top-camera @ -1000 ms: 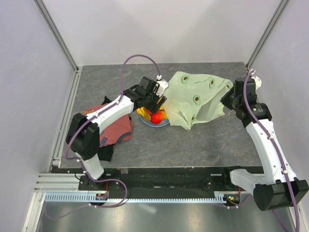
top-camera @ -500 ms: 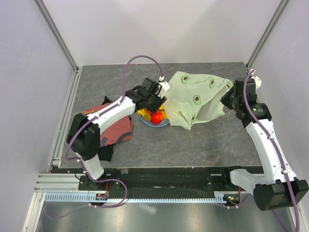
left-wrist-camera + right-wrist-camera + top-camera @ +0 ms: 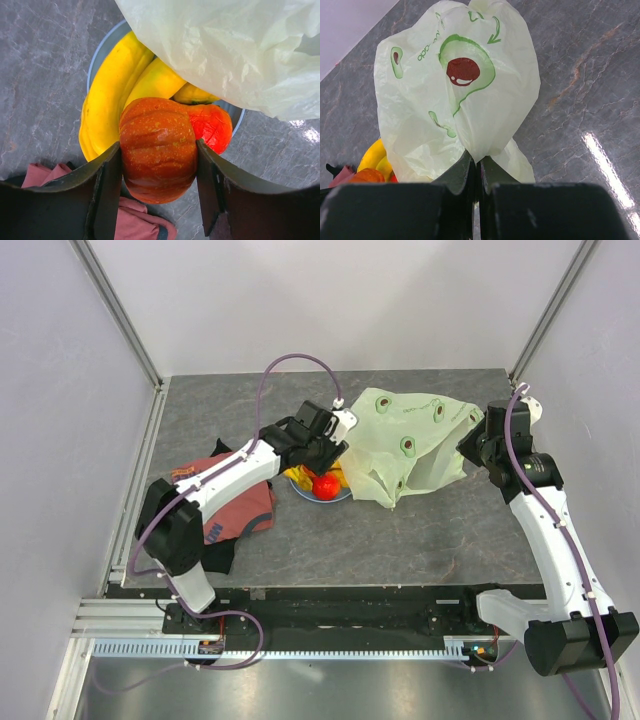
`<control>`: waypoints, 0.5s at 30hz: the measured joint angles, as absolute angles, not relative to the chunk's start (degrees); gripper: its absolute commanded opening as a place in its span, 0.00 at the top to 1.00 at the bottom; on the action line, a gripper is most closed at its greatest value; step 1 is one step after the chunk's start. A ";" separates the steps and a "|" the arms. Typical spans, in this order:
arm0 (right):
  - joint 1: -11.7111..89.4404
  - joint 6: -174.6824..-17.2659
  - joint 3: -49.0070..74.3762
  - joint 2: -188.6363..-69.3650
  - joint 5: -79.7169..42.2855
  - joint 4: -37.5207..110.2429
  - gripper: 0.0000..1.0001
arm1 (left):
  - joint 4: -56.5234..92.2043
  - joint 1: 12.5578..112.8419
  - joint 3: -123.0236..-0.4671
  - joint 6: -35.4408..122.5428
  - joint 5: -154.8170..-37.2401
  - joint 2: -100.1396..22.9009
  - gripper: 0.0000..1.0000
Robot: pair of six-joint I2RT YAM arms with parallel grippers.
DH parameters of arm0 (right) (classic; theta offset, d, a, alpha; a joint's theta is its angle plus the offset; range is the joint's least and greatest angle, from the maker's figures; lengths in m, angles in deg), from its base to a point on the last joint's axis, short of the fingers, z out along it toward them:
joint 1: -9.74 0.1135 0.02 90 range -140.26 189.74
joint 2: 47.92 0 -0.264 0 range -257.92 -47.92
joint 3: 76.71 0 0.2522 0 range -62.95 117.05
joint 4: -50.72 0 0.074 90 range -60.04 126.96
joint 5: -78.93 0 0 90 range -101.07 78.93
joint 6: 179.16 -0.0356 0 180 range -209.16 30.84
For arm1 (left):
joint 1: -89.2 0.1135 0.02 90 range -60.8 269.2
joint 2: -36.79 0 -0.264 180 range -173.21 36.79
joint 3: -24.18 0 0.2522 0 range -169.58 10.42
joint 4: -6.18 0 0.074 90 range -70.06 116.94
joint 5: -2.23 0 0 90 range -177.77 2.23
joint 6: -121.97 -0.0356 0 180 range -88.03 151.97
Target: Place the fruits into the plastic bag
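My left gripper (image 3: 159,150) is shut on an orange-red ribbed fruit (image 3: 157,165), with one finger pressed on each side. Whether it rests on the pile I cannot tell. Behind it, yellow bananas (image 3: 112,100) and a red fruit (image 3: 212,127) lie on the blue plate (image 3: 101,49). From above, the left gripper (image 3: 325,455) hovers over the plate (image 3: 312,497), at the plastic bag's (image 3: 405,440) left edge. The right gripper (image 3: 480,162) is shut on a bunched fold of the pale green bag (image 3: 460,95), holding it up at the bag's right end (image 3: 468,445).
A red printed T-shirt (image 3: 235,505) lies crumpled left of the plate, under the left arm, and its edge shows below the held fruit (image 3: 135,220). The bag's lower edge overhangs the plate's right side (image 3: 225,50). Grey marbled tabletop (image 3: 400,540) lies in front.
The left jaws have narrowed onto the orange-red fruit, and the left gripper has shifted slightly right toward the bag. The right arm and the bag have not moved.
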State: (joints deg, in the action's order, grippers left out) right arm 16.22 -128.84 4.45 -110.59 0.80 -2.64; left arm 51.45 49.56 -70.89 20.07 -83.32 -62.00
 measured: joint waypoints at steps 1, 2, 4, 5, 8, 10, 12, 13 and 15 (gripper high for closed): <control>16.20 -128.82 4.45 -110.59 0.78 -2.64 0.93 | 51.63 49.56 -71.24 20.14 -83.32 -61.78 0.56; 16.20 -128.82 4.45 -110.59 0.76 -2.64 0.93 | 51.63 49.56 -71.53 20.20 -83.32 -61.60 0.56; 16.20 -128.78 4.45 -110.59 0.67 -2.64 0.93 | 51.74 49.56 -72.42 20.49 -83.32 -61.21 0.58; 16.20 -128.73 4.45 -110.59 0.61 -2.64 0.93 | 51.76 49.56 -72.84 20.64 -83.32 -61.01 0.58; 16.07 -128.38 4.45 -110.59 0.39 -2.64 0.93 | 52.30 49.56 -74.44 21.40 -83.58 -60.42 0.58; 15.98 -128.36 4.45 -110.59 0.35 -2.62 0.93 | 53.11 49.56 -76.18 22.34 -84.63 -60.23 0.57; 15.93 -128.36 4.45 -110.59 0.28 -2.59 0.93 | 53.61 49.56 -78.44 23.65 -86.29 -60.23 0.57; 15.93 -128.36 4.45 -110.59 0.19 -2.59 0.93 | 53.99 49.56 -80.16 24.46 -87.71 -60.25 0.57; 15.93 -128.36 4.45 -110.59 0.11 -2.59 0.93 | 54.27 49.45 -84.45 26.32 -91.17 -60.40 0.57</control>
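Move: The left hand, with the orange fruit already in its fingers just over the bowl, has the middle of the plastic bag about 18 cm to its right, 3 cm farther out and roughly level with it. The tomato is some 5 cm back, 1 cm right and 3 cm below; the bananas are 1 cm ahead, 2 cm left and 4 cm below. From the right hand, the bag's middle is about 11 cm left, 1 cm back and 9 cm lower. Upward with gathering speed, the left hand lifts the orange fruit away from the bananas and tomato by about 10 cm, swinging right towards the plastic bag late in the rise, some 4 cm. Its wrist rolls about 15 degrees, right side rising, while the fingers keep their grip. The right hand stays put, still pinching the bag's edge. ##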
